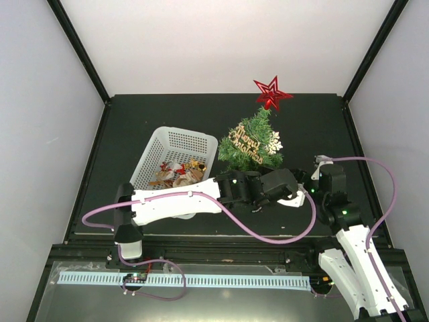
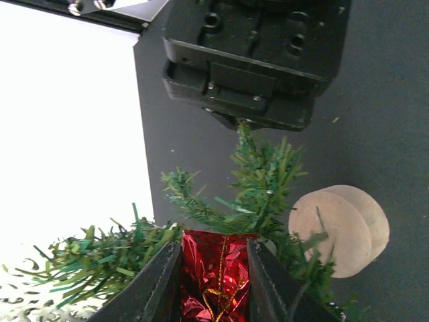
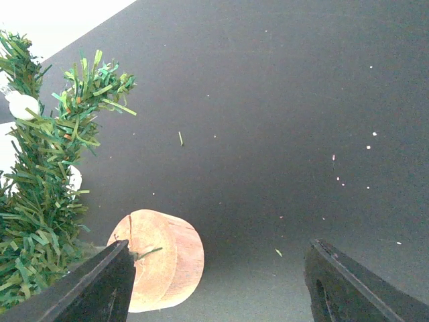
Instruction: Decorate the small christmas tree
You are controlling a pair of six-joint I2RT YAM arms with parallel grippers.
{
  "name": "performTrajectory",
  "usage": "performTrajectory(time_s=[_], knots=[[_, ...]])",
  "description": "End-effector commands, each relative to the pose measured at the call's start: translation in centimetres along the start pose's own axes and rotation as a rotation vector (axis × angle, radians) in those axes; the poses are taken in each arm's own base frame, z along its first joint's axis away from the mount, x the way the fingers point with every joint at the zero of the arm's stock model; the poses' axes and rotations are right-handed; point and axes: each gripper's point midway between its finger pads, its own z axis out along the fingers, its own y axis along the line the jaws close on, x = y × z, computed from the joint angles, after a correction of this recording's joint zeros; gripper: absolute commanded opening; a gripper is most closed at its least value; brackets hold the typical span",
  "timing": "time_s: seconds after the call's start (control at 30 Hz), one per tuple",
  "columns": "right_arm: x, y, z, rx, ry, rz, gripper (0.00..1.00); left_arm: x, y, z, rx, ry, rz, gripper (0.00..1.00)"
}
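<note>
The small christmas tree [image 1: 251, 146] stands right of centre with a red star [image 1: 271, 92] on top, a gold sign and a white snowflake [image 1: 273, 143]. My left gripper [image 1: 295, 190] reaches across to the tree's lower right side. In the left wrist view the left gripper [image 2: 214, 263] is shut on a red foil gift ornament [image 2: 216, 268] with a gold string, pressed against low green branches [image 2: 258, 188]. The round wooden base [image 2: 342, 228] lies just right of it. My right gripper [image 1: 316, 176] hovers close by; its jaws [image 3: 218, 268] stand open and empty beside the base [image 3: 161, 258].
A white mesh basket [image 1: 161, 144] with several ornaments sits left of the tree. The left arm's white link [image 1: 177, 201] lies across the front of the black mat. Black frame posts and white walls bound the mat.
</note>
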Motion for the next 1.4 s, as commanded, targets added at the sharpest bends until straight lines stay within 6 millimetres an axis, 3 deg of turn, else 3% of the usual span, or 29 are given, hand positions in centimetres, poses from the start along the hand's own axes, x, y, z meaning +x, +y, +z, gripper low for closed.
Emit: performTrajectory(time_s=[0.0, 0.3, 0.57, 0.8, 1.03, 1.37], knots=[[-0.1, 0.5, 0.1, -0.027, -0.009, 0.0, 0.7, 0.0, 2.5, -1.2, -0.108, 0.004, -0.003, 0.26], [0.0, 0.6, 0.1, -0.03, -0.005, 0.002, 0.7, 1.5, 1.5, -0.5, -0.12, 0.056, 0.04, 0.3], [0.1, 0.6, 0.1, -0.033, -0.001, 0.008, 0.7, 1.3, 2.8, -1.8, -0.137, 0.034, 0.014, 0.47], [0.2, 0.4, 0.2, -0.029, 0.001, 0.008, 0.7, 0.6, 3.7, -3.1, -0.134, -0.013, -0.026, 0.68], [0.2, 0.4, 0.2, -0.025, 0.002, 0.009, 0.7, -0.3, 3.8, -4.5, -0.077, -0.087, -0.066, 0.71], [0.2, 0.5, 0.2, -0.029, 0.009, 0.006, 0.7, 0.2, 3.4, -6.1, -0.025, -0.116, -0.076, 0.77]])
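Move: The left hand already holds the red gift box beside its resting place, the near-side branch, only about 1 cm ahead, 1 cm to its left and 2 cm lower. The tree's wooden foot is roughly 9 cm ahead, 2 cm left and 24 cm down; the white snowflake is some 8 cm straight ahead and 5 cm up, the Merry Christmas sign about 6 cm ahead, 8 cm left and 4 cm up. From the right hand that branch is around 5 cm back, 8 cm left and 7 cm above. With the red gift box still pinched, the left hand dips about 2 cm and eases a centimetre or so forward and left into the near-side branches, its wrist tipping up some 5 degrees as the fingers begin to part. The fingers then spread from nearly shut to about three-quarters open and let go of the box, while the hand climbs roughly 4.5 cm, draws back about 2 cm away from the branch and undoes its small wrist tilt. ##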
